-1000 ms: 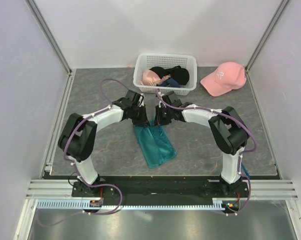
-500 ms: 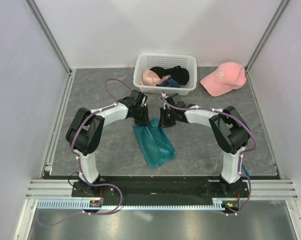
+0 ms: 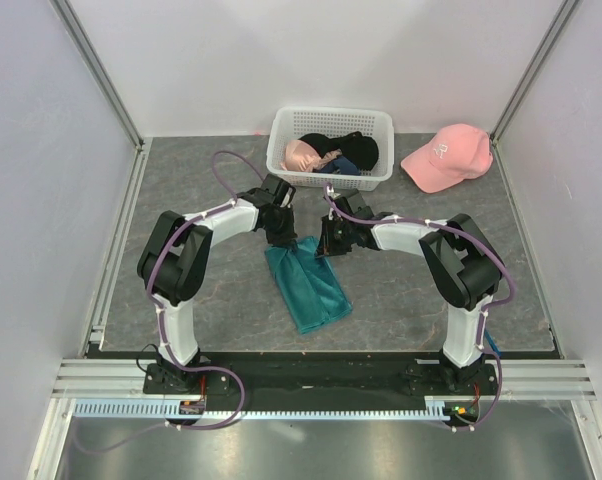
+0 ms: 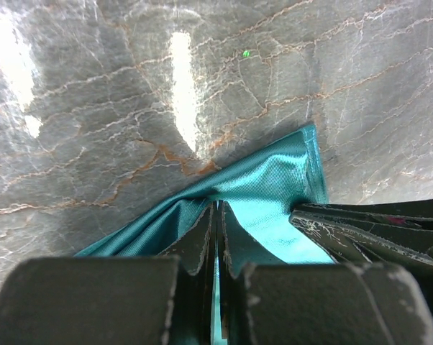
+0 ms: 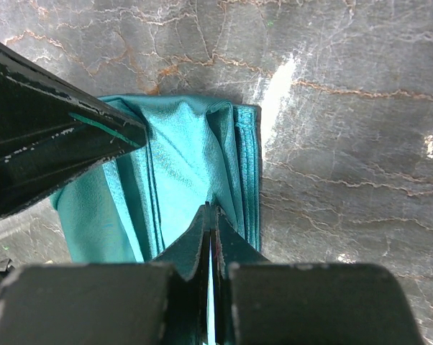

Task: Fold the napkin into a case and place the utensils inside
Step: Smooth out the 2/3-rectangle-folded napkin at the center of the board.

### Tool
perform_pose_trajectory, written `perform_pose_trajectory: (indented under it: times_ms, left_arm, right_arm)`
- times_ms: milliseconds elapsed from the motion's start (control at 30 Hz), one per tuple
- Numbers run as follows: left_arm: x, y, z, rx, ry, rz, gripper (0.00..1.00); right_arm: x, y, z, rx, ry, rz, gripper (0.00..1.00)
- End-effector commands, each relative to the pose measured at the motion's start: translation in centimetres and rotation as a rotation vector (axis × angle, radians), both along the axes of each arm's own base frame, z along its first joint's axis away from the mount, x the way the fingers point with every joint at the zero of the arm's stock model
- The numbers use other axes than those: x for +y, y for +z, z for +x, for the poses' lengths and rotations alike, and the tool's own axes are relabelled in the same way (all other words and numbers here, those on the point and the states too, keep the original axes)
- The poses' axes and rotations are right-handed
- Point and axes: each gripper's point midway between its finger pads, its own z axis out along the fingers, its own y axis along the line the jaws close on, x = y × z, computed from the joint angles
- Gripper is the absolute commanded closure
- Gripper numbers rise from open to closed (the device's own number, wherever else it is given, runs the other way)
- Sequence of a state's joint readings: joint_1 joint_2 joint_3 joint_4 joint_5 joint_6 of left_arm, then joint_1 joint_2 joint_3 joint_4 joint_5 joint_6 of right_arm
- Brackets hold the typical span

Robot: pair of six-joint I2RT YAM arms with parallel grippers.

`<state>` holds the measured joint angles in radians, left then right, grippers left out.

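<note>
The teal-green napkin lies on the table as a narrow, layered, folded strip, running from between my two grippers toward the near edge. My left gripper is shut near the middle of the strip's far end. My right gripper is shut on the right corner of that end, where the stacked folds show. In both wrist views teal napkin runs into the closed jaws. The two grippers stand close together. The utensils are out of view.
A white lattice basket with black and pink garments stands just behind the grippers. A pink baseball cap lies at the back right. Metal rails run along the left edge and the near edge of the table.
The left arm has swung inward to the right. Both grippers now pinch the napkin's far end and have come down slightly.
</note>
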<state>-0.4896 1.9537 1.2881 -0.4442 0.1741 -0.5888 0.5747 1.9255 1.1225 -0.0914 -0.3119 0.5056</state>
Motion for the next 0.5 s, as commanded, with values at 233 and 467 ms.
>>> perform_pose_trajectory:
  times_ms: [233, 467]
  left_arm:
    - [-0.5, 3.6, 0.6, -0.087, -0.061, -0.038, 0.83]
    - [-1.7, 9.4, -0.3, -0.165, -0.091, -0.157, 0.68]
  right_arm:
    - [0.0, 1.0, 0.1, -0.012, 0.009, 0.004, 1.00]
    - [0.0, 3.6, 0.3, -0.052, 0.038, 0.004, 1.00]
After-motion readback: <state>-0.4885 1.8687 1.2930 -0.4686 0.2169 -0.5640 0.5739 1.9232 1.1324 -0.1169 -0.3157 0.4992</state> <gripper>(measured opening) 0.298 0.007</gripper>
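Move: The folded napkin's middle lies about 11 cm back and 4 cm to the right of the left hand, roughly 1 cm below, with that hand's nearly shut fingers on a fold by its far edge. From the right hand, the napkin's middle is some 8 cm back and 2 cm left. The basket stands about 23 cm ahead and 8 cm right of the left hand; the pink cap is around 22 cm ahead and 33 cm right of it. The napkin's gathered far end is let go by the left hand: after lingering on the cloth, its fingers open to roughly a third and it rises straight up about 3.5 cm, clear of the fold. The right hand stays put, its shut fingertips still on the cloth near the right-hand edge. ##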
